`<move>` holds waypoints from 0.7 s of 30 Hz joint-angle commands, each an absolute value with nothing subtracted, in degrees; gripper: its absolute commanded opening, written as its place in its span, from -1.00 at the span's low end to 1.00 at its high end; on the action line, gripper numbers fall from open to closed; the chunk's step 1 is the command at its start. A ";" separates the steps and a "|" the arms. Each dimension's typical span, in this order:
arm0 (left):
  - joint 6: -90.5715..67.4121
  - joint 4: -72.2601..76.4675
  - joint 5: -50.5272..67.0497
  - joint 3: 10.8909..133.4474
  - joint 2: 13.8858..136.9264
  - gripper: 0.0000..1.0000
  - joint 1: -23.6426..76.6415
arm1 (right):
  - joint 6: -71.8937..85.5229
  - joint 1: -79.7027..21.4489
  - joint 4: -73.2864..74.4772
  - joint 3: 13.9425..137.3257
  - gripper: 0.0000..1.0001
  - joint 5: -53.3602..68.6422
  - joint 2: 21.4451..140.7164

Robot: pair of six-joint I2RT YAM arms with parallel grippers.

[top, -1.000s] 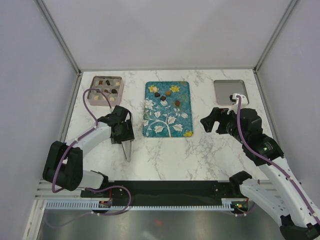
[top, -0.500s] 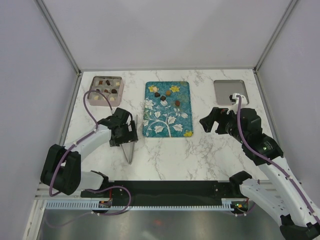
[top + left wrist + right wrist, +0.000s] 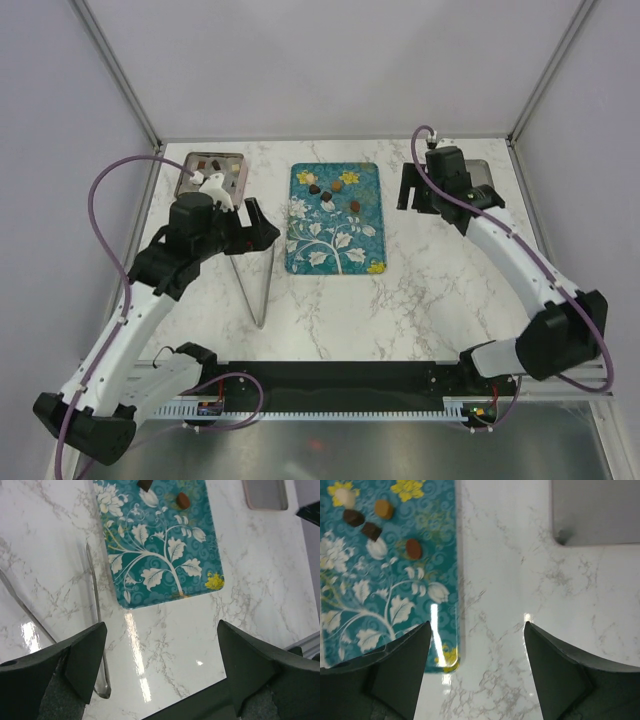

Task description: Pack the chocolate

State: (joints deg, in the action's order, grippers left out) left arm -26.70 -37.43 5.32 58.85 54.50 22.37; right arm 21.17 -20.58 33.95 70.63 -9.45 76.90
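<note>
Several pieces of chocolate lie on the upper part of a teal flower-print tray. In the right wrist view they are a cream piece, a mid brown piece, dark pieces and a brown oval. More chocolate sits in the compartments of a box at the rear left. My left gripper hangs open above the marble, left of the tray, holding nothing. My right gripper is open and empty just right of the tray's upper edge.
Long metal tongs lie flat on the marble left of the tray, under my left gripper. A grey square lid sits at the rear right, partly behind my right arm. Walls close in the table on three sides.
My left gripper opened, let go of the tongs and rose; the tongs now lie on the table. My right arm swung from mid right to the rear, beside the tray's top.
</note>
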 commanded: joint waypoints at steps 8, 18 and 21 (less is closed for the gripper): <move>-20.48 -35.25 15.64 53.53 52.12 0.99 22.68 | 15.30 -7.65 29.53 85.16 -0.01 -14.06 102.29; -16.88 -31.12 23.90 44.65 52.38 0.99 22.68 | 9.67 -3.96 28.13 99.13 -0.15 -11.35 121.97; -16.79 -30.85 23.99 44.21 51.42 0.99 22.68 | 9.14 -3.61 28.21 100.54 -0.17 -11.60 125.06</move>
State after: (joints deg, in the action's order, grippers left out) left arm -19.64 -34.57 20.14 44.16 52.71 22.39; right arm 11.22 -4.23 29.34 97.14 -12.16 123.00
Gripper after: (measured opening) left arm 0.993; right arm 0.415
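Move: The grey tray lies with its middle about 20 cm ahead of the right hand, 19 cm to its right and 20 cm below; its near left corner is the closest part. The brown chocolate on the blue board is some 13 cm ahead and 11 cm to the left, and a dark chocolate about 17 cm ahead and 18 cm left, both also some 20 cm down. From the left hand the tray is roughly 30 cm ahead, 50 cm right and 22 cm below. Forward and down, about 16 cm each way, and some 11 cm to the right, the right hand swoops quickly at the tray's near left corner and slows as it nears it, fingers tipping further down and closing from nearly wide to under half open, with no contact visible. The left hand, still open and empty, rises briefly, then sinks to about 8 cm lower and draws back 5 cm, turning clockwise. ##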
